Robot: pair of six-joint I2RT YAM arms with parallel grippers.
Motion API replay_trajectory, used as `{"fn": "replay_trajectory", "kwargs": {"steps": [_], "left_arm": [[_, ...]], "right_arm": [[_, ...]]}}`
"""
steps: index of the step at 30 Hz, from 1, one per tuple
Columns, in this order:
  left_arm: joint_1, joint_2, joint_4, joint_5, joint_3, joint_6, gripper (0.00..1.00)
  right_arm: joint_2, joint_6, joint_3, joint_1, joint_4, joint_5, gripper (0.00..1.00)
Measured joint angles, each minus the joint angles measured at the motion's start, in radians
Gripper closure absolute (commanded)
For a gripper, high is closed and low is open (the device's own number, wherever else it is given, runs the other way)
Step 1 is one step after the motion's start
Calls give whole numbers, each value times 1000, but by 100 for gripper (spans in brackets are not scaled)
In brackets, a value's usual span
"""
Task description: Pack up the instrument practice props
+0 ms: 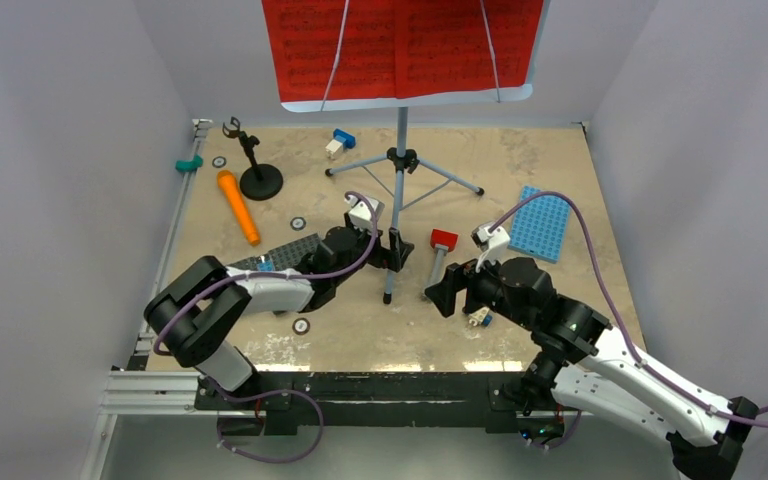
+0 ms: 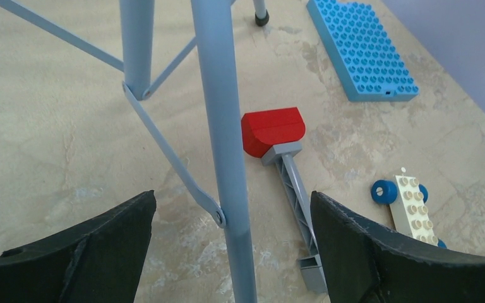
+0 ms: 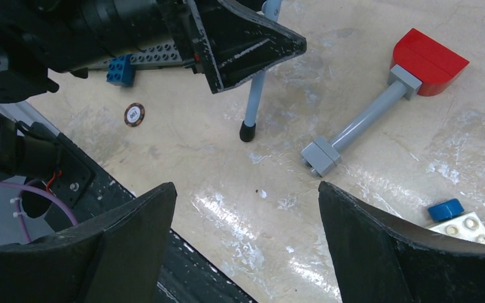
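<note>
The music stand [image 1: 401, 130] rises at the back on a grey tripod, with red sheet-music pages [image 1: 400, 45] spread on its pale-blue tray. My left gripper [image 1: 397, 250] is open and straddles the tripod's near leg [image 2: 227, 158]; the leg stands between the fingertips [image 2: 232, 208] with a gap on both sides. That leg's black foot [image 3: 247, 131] rests on the table. The orange microphone [image 1: 238, 206] lies at the left, beside the black round-based mic stand [image 1: 258, 175]. My right gripper [image 1: 447, 290] is open over bare table [image 3: 246, 202], right of the leg.
A red-headed grey hammer [image 1: 440, 255] lies between the two grippers. A blue studded plate [image 1: 540, 222] sits at the right and a grey one [image 1: 285, 255] lies under my left arm. A small white wheeled brick [image 1: 479, 318] lies below my right gripper. Small discs [image 1: 301, 325] dot the table.
</note>
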Motion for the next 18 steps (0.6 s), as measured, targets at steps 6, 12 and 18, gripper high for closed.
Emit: {"fn": "replay_trajectory", "kwargs": {"steps": [6,12,18], "left_arm": [[-37,55,-23,-1,26,1,18],[-60,56,-42,-22,27,3,35],[-65,55,-90,-55,26,8,59]], "right_arm": [[-6,0,0,0,-21,3,13],[-7,0,0,0,-39,3,13],[-8,0,0,0,-45,4,14]]}}
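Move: The left hand's open fingers already straddle the music stand's near leg, whose stretch at their height lies about 1 cm to the hand's left, neither ahead nor back. The hammer lies on the table some 8 cm right and 3 cm back of this hand, about 11 cm lower; the wheeled brick is roughly 17 cm right and 10 cm back, as low. From the right hand, that stretch of leg is some 11 cm ahead, 10 cm left and 8 cm below. Sinking about 3 cm and easing back a centimetre or two along the stand's sloping near leg, the left hand drifts slightly right, then partly returns. Its fingers close from nearly wide open to about half around the leg, while the wrist rolls barely 5 degrees, left side rising. ##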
